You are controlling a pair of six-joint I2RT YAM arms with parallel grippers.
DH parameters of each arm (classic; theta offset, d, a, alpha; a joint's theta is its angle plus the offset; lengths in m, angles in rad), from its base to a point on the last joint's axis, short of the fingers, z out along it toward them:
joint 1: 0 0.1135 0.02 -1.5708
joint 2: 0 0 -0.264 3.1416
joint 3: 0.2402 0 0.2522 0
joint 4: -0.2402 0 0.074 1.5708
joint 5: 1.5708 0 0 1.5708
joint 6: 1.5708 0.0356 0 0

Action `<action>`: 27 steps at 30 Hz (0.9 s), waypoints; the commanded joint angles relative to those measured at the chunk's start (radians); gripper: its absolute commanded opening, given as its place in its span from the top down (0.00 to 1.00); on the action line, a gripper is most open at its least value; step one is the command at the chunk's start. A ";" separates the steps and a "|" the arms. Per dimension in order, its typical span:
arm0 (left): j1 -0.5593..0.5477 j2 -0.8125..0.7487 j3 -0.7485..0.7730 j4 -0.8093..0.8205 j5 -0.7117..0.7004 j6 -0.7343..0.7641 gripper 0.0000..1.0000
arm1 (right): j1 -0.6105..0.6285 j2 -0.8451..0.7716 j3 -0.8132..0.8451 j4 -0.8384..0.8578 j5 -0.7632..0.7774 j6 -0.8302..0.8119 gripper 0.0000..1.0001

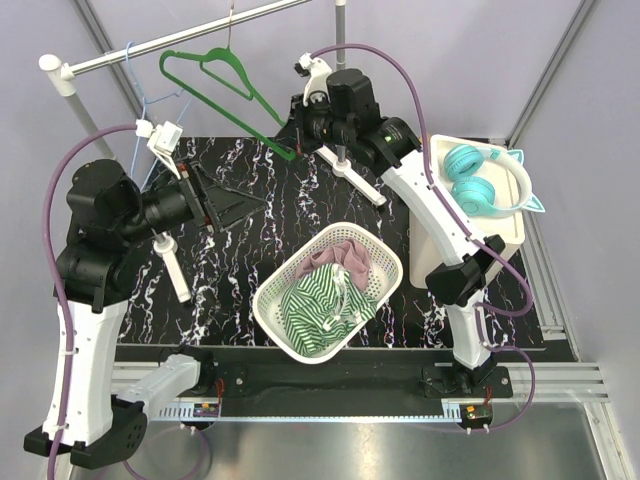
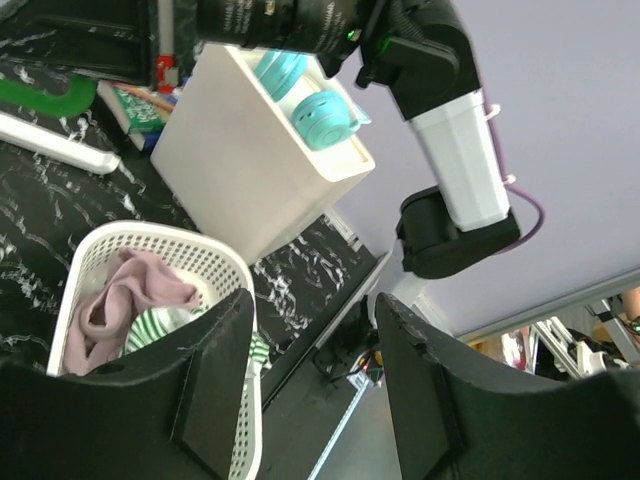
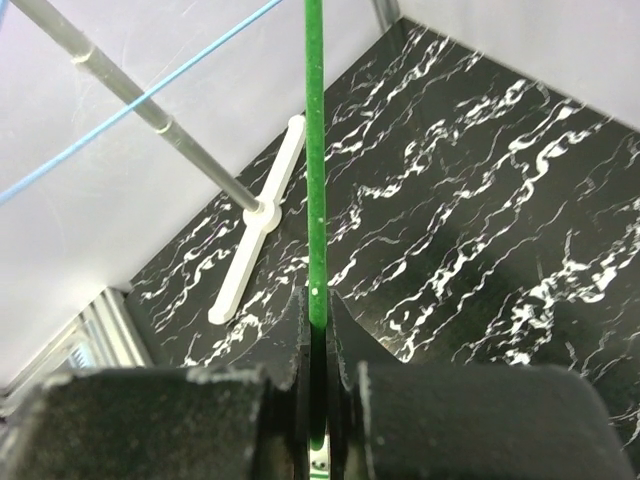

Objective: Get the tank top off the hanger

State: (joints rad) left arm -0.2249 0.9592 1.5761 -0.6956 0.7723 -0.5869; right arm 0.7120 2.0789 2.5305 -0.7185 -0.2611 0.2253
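The green-and-white striped tank top (image 1: 320, 305) lies in the white basket (image 1: 385, 262), beside a pink garment (image 1: 345, 255); it also shows in the left wrist view (image 2: 160, 322). The bare green hanger (image 1: 215, 75) hangs from the rail (image 1: 150, 45). My right gripper (image 1: 295, 150) is shut on the hanger's lower right end, and in the right wrist view the hanger's green bar (image 3: 315, 150) runs up from between the shut gripper (image 3: 318, 320). My left gripper (image 1: 238, 205) is open and empty above the table's left side, apart from the hanger; the left wrist view (image 2: 315, 370) shows nothing between its fingers.
A white bin (image 1: 490, 225) holding teal headphones (image 1: 475, 180) stands at the right. A blue wire hanger (image 1: 150, 100) hangs at the rail's left end. The rack's pole (image 3: 150, 120) and white foot (image 3: 255, 235) stand at the table's back.
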 commanded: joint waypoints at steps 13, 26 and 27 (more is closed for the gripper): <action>0.004 0.024 0.001 -0.127 -0.077 0.067 0.43 | -0.013 -0.057 -0.093 0.002 -0.033 0.062 0.79; 0.004 -0.043 -0.105 -0.136 -0.080 0.001 0.43 | -0.013 -0.184 -0.226 -0.076 0.028 0.114 0.14; 0.006 -0.050 -0.113 -0.136 -0.082 -0.004 0.43 | -0.013 -0.219 -0.269 -0.075 0.033 0.117 0.12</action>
State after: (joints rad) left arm -0.2237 0.9424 1.4933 -0.8448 0.7002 -0.5583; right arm 0.7059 1.9995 2.3302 -0.7609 -0.2638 0.3225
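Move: The right hand keeps its pinch on the lower corner of the green hanger. The spot on the rail for its hook lies about 15 cm ahead of this hand, 9 cm to its left and 14 cm up; the blue hanger hangs some 24 cm left, 7 cm farther out and slightly higher. The basket with the clothes is about 9 cm back, 6 cm right and 35 cm below. From the empty left hand that rail spot is roughly 35 cm ahead, 2 cm left and 8 cm up. Straight down goes the right hand, about 5 cm, lowering the gripped green hanger to set its hook on the rail. About halfway down the fingers start to open wide and let go of the hanger's corner, while the wrist tips some 10 degrees downward; at the very end the hand eases slightly back and right. The left hand, half open and empty, also sinks about 5 cm. ##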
